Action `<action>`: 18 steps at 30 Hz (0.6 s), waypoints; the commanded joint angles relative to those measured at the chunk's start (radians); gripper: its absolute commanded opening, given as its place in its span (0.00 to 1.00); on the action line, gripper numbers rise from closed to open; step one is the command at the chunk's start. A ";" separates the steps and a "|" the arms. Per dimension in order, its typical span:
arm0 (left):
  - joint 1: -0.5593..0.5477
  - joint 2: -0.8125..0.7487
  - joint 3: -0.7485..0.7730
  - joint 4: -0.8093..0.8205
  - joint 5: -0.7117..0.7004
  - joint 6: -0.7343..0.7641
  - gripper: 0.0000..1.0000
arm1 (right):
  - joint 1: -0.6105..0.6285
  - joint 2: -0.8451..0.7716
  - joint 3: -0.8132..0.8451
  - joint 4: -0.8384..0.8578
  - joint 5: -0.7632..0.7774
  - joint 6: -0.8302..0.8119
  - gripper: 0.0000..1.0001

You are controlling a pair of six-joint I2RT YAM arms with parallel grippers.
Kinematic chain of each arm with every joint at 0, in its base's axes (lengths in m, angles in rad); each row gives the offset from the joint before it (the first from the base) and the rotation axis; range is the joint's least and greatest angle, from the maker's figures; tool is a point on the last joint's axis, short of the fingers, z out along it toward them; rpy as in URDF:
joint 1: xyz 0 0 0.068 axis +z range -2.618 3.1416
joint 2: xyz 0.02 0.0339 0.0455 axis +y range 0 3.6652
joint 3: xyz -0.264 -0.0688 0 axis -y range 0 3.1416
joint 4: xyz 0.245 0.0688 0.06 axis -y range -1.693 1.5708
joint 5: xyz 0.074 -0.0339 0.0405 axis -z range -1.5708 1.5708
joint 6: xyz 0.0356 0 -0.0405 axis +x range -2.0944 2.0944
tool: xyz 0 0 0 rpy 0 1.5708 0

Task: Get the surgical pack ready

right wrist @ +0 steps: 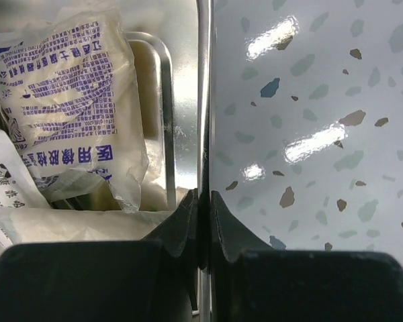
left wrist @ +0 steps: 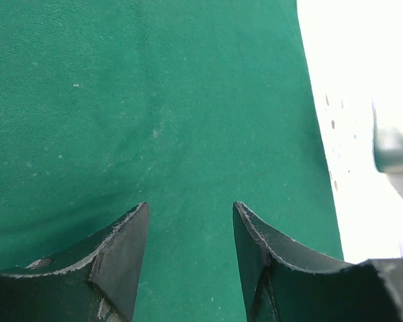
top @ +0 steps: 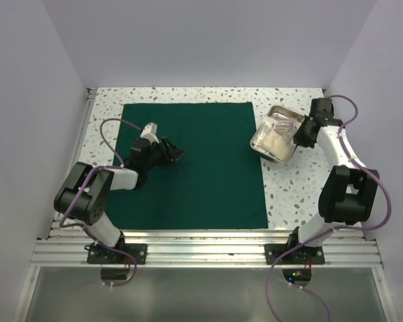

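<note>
The surgical pack [top: 201, 174] is a dark green sheet lying flat and square on the table; it fills most of the left wrist view [left wrist: 154, 100]. My left gripper [top: 176, 153] hovers low over the sheet's left half, open, with only green cloth between its fingers [left wrist: 190, 208]. A shiny steel tray [top: 282, 109] is held up over the sheet's right edge, tilted. It holds white packets [top: 275, 131] printed in blue [right wrist: 67, 100]. My right gripper [top: 301, 136] is shut on the tray's right rim [right wrist: 203, 80], one finger inside the tray and one outside [right wrist: 203, 194].
The speckled white tabletop [top: 289, 194] shows to the right of the sheet and along the back. White walls enclose the table on three sides. An aluminium rail [top: 208, 245] carrying both arm bases runs along the near edge.
</note>
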 commanded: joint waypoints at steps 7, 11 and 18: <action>-0.007 -0.025 0.046 -0.018 -0.016 0.018 0.57 | 0.203 -0.206 -0.079 -0.064 0.088 0.281 0.00; -0.007 -0.036 0.046 -0.030 -0.031 0.024 0.57 | 0.296 -0.293 -0.198 -0.007 0.137 0.480 0.00; -0.007 -0.049 0.049 -0.048 -0.052 0.038 0.57 | 0.578 -0.358 -0.369 0.107 0.258 0.706 0.00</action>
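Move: Off to the right hand's left, about 40 cm away, some 4 cm back and 11 cm below, lies the middle of the green cloth. The held tray's middle is about 7 cm left, 2 cm ahead and 2 cm below the hand; inside, the printed bag sits roughly 4 cm left and 5 cm ahead, the white pack 8 cm left and 2 cm back. From the left hand, the cloth's middle is about 4 cm right, 2 cm back, 7 cm below. Carrying the raised tray by its right rim, the right hand sweeps about 15 cm left and 10 cm back, in over the green cloth towards its middle. It rises some 3 cm at first, then sinks about 4 cm on the way. The fingers keep their pinch on the rim, and the wrist rolls slightly, its left side rising 5 to 10 degrees. ##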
